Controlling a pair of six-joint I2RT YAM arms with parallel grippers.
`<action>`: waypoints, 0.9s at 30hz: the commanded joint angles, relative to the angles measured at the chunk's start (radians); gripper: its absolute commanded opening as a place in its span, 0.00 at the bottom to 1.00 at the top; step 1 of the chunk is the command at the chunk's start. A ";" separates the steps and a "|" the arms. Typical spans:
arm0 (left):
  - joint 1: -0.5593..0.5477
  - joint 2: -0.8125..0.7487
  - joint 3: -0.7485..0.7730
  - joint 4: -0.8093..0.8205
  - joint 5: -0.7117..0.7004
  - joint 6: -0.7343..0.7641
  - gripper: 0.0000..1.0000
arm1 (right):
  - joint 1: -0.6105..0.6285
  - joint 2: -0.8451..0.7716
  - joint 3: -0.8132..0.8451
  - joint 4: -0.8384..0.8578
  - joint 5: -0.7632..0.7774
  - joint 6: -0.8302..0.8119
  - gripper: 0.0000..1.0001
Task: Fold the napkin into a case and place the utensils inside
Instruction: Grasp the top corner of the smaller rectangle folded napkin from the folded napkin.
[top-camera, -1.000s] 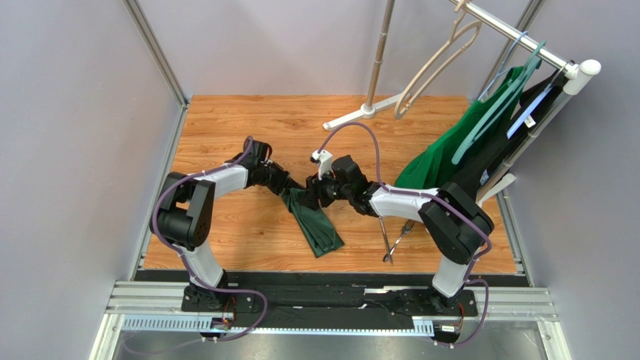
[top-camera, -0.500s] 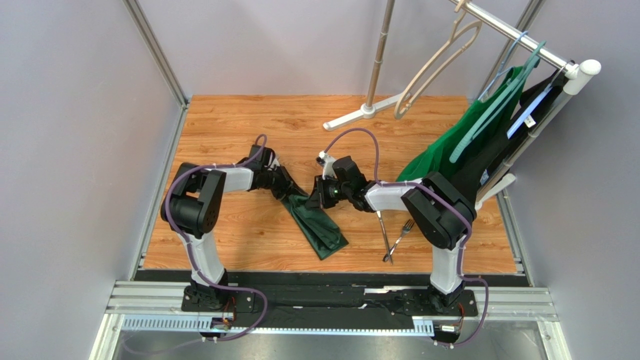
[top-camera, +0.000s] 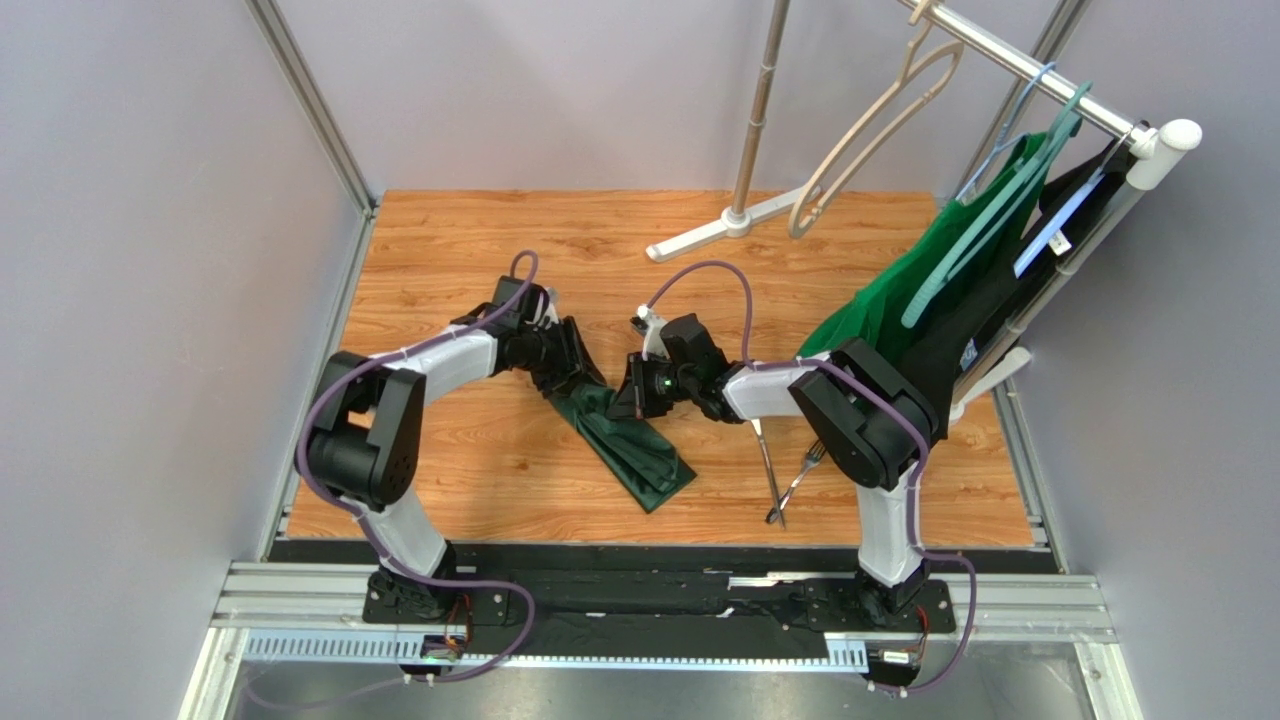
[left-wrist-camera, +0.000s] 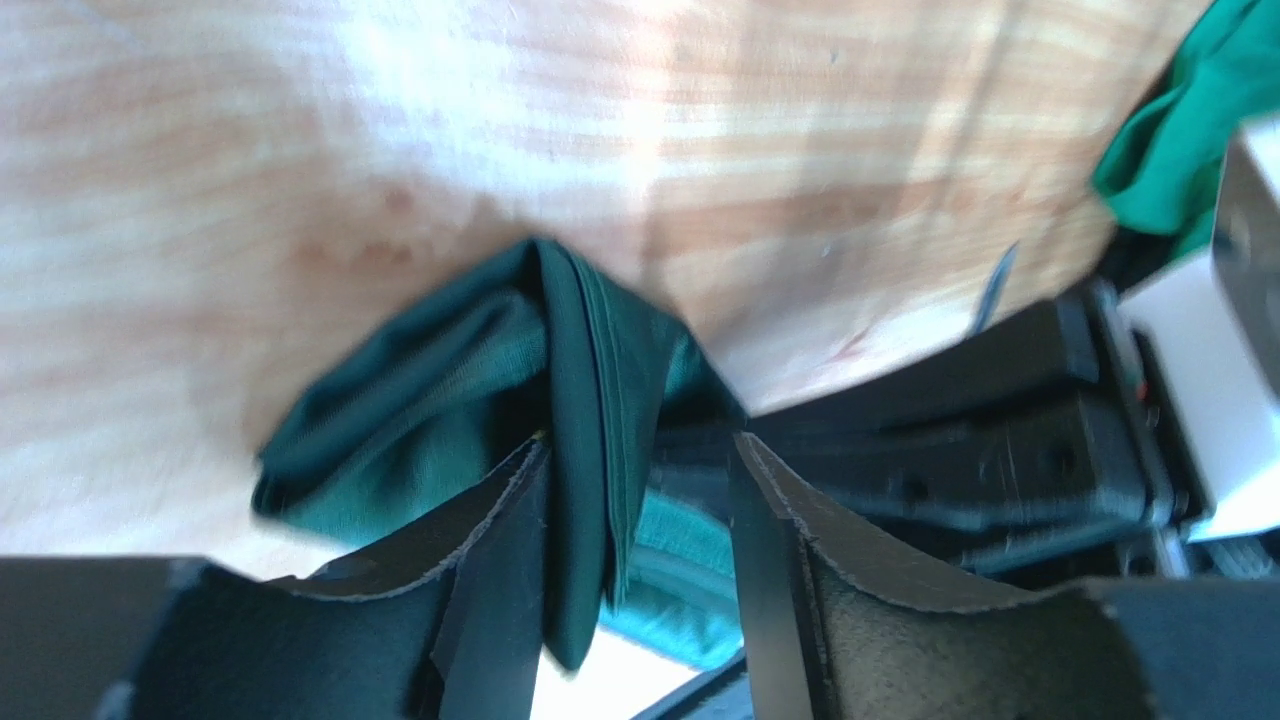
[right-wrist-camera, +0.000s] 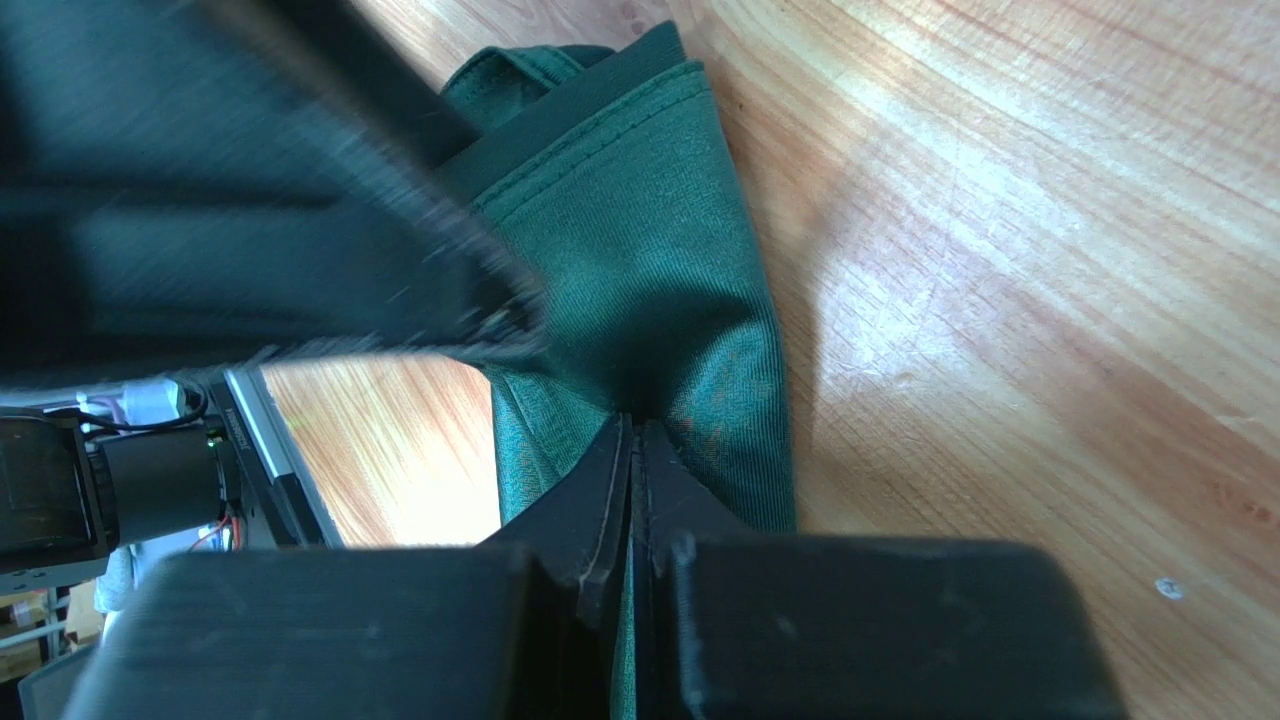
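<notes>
The napkin (top-camera: 639, 450) is a dark green cloth folded into a narrow strip that lies slantwise on the wooden table, its upper end bunched between my two grippers. My left gripper (top-camera: 583, 375) is at that upper end with its jaws open; in the left wrist view a fold of the napkin (left-wrist-camera: 436, 390) hangs loose between the fingers (left-wrist-camera: 496, 585), against the left one (left-wrist-camera: 639, 525). My right gripper (right-wrist-camera: 631, 428) is shut on the middle of the napkin's width and stands just right of the left one (top-camera: 628, 402). The utensils (top-camera: 784, 477), two slim silver pieces, lie to the right of the strip.
A clothes rack stands at the back, its white foot (top-camera: 721, 225) on the table. A bright green garment (top-camera: 887, 308) on a teal hanger hangs at the right. Grey walls close both sides. A metal rail (top-camera: 661, 600) runs along the near edge.
My left gripper has opened and let go of the napkin's upper end. My right gripper has closed on the cloth beside it. The strip has settled flatter on the table.
</notes>
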 joint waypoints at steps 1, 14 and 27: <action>-0.042 -0.111 0.038 -0.140 -0.145 0.131 0.52 | -0.004 0.018 0.017 -0.005 0.013 -0.005 0.01; -0.058 -0.069 0.091 -0.218 -0.220 0.157 0.30 | 0.008 -0.034 0.017 -0.049 0.032 -0.074 0.04; 0.049 -0.091 0.058 -0.137 0.143 -0.157 0.00 | 0.131 -0.237 0.009 -0.134 0.292 -0.439 0.43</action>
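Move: The napkin's folded top corner stands between the left hand's open fingers, about 2 cm left and 1 cm back of the hand point and roughly level with it. The napkin's near end lies some 13 cm back and 10 cm right of this hand, 4 cm lower. The right hand is still shut on the napkin's middle; from it the top corner lies about 6 cm left, 3 cm ahead and 2 cm higher, the utensils some 21 cm right and 9 cm back. Back and to its left by about 2 cm each, rolling its left side up some 10 degrees, the left hand shifts across the standing top fold, shuts its fingers on it, then rises about 2 cm while rolling back. The right hand keeps its closed tips on the napkin until the left is closing, then opens and lifts about 3.5 cm clear, tilting its fingertips upward. ##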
